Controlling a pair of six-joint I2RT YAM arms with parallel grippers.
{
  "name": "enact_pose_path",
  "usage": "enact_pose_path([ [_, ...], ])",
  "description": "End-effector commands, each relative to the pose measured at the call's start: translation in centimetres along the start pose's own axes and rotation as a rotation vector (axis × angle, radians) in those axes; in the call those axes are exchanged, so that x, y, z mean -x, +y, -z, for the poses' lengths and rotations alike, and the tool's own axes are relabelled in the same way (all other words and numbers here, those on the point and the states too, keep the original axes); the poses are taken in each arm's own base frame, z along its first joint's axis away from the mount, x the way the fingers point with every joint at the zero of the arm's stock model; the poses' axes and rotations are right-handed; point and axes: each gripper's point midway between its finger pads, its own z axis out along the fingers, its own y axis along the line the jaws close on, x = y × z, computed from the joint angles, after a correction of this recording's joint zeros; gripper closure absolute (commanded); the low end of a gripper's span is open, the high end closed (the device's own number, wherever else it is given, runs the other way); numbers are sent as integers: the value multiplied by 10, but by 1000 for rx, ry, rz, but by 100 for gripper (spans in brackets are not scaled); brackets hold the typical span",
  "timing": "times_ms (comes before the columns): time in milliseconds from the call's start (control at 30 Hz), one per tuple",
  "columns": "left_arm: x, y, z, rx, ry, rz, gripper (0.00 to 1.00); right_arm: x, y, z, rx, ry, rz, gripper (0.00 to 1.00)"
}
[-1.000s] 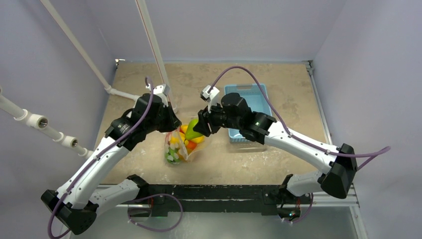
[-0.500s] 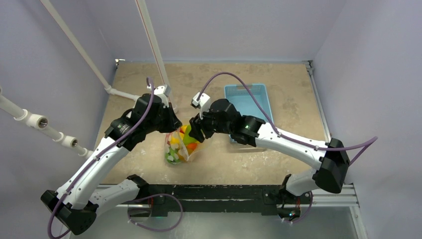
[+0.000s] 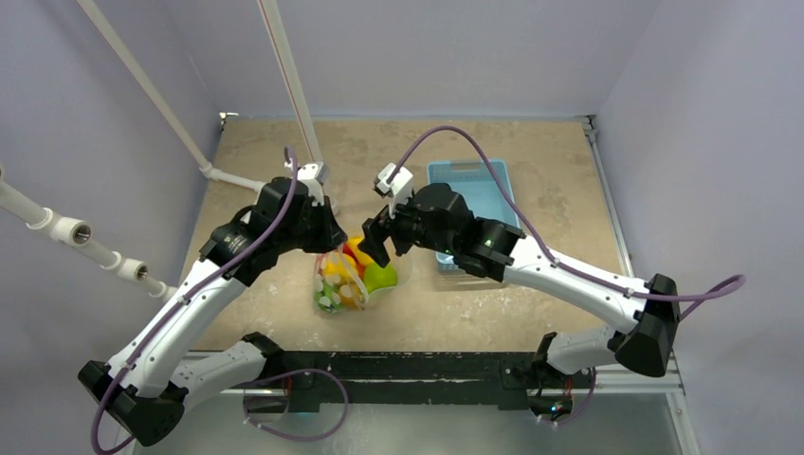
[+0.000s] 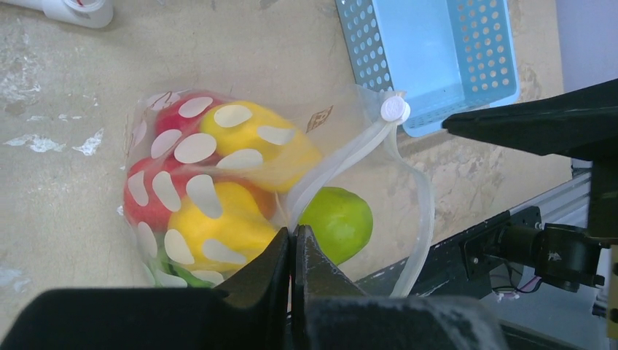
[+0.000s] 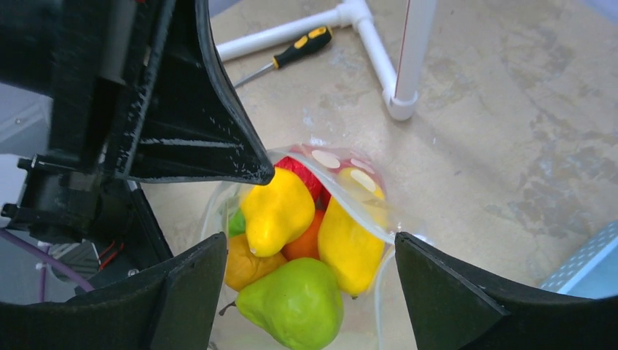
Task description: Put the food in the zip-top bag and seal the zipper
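The zip-top bag (image 3: 334,286) lies on the table, clear with white dots, and holds yellow (image 5: 277,208), red (image 4: 146,208) and orange food. A green pear (image 5: 295,302) rests in its open mouth, inside the loop of the whitish zipper (image 4: 350,157). My left gripper (image 4: 293,240) is shut on the bag's mouth edge and holds it up. My right gripper (image 5: 310,248) hangs open just above the pear (image 3: 381,276), nothing between its fingers (image 5: 186,284).
A light-blue perforated basket (image 3: 469,185) stands right of the bag, behind my right arm. A white pipe frame (image 5: 408,58) rises at the back left, with a yellow-handled screwdriver (image 5: 291,51) lying beside its foot. The table's front rail (image 4: 510,233) runs near the bag.
My right gripper carried the green pear over the bag and has opened. The pear now lies in the bag's mouth. The left gripper kept its hold.
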Motion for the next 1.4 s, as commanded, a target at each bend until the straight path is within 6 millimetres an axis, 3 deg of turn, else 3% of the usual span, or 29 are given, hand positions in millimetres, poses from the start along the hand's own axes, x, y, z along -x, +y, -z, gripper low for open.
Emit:
enact_pose_path([
  [0, 16, -15, 16, -64, -42, -76, 100, 44, -8, 25, -53, -115, 43, 13],
  [233, 18, -26, 26, -138, -37, -173, 100, 63, -17, 48, -98, -173, 124, 13],
  [567, 20, -41, 47, -240, -54, -313, 100, 79, 8, 97, 71, -251, 462, 16],
  [900, 3, -52, 53, -351, 9, -404, 100, 48, 28, 115, 239, -244, 702, 25],
  [1367, -14, -56, 49, -417, 71, -439, 100, -17, 31, 95, 337, -107, 758, 45],
])
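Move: Close under the right hand, the zipper's white slider lies some 3 cm ahead, 1 cm to the right and 4 cm down. The pear in the bag is about 4 cm back, 1 cm left and 12 cm below, with a yellow mango about level, 5 cm left and 11 cm down. From the left hand, the slider is some 10 cm right, 3 cm ahead and nearly level; the pear is 8 cm right, 4 cm back and 9 cm below. Rising empty from the bag, the right hand climbs about 10 cm while swinging back and to the right, then sinks some 7 cm to the slider's right side, turning counter-clockwise and levelling as its fingers partly close, still short of it. The left fingers keep pinching the zipper strip and carry it back and up, twisting some 30 degrees clockwise. ##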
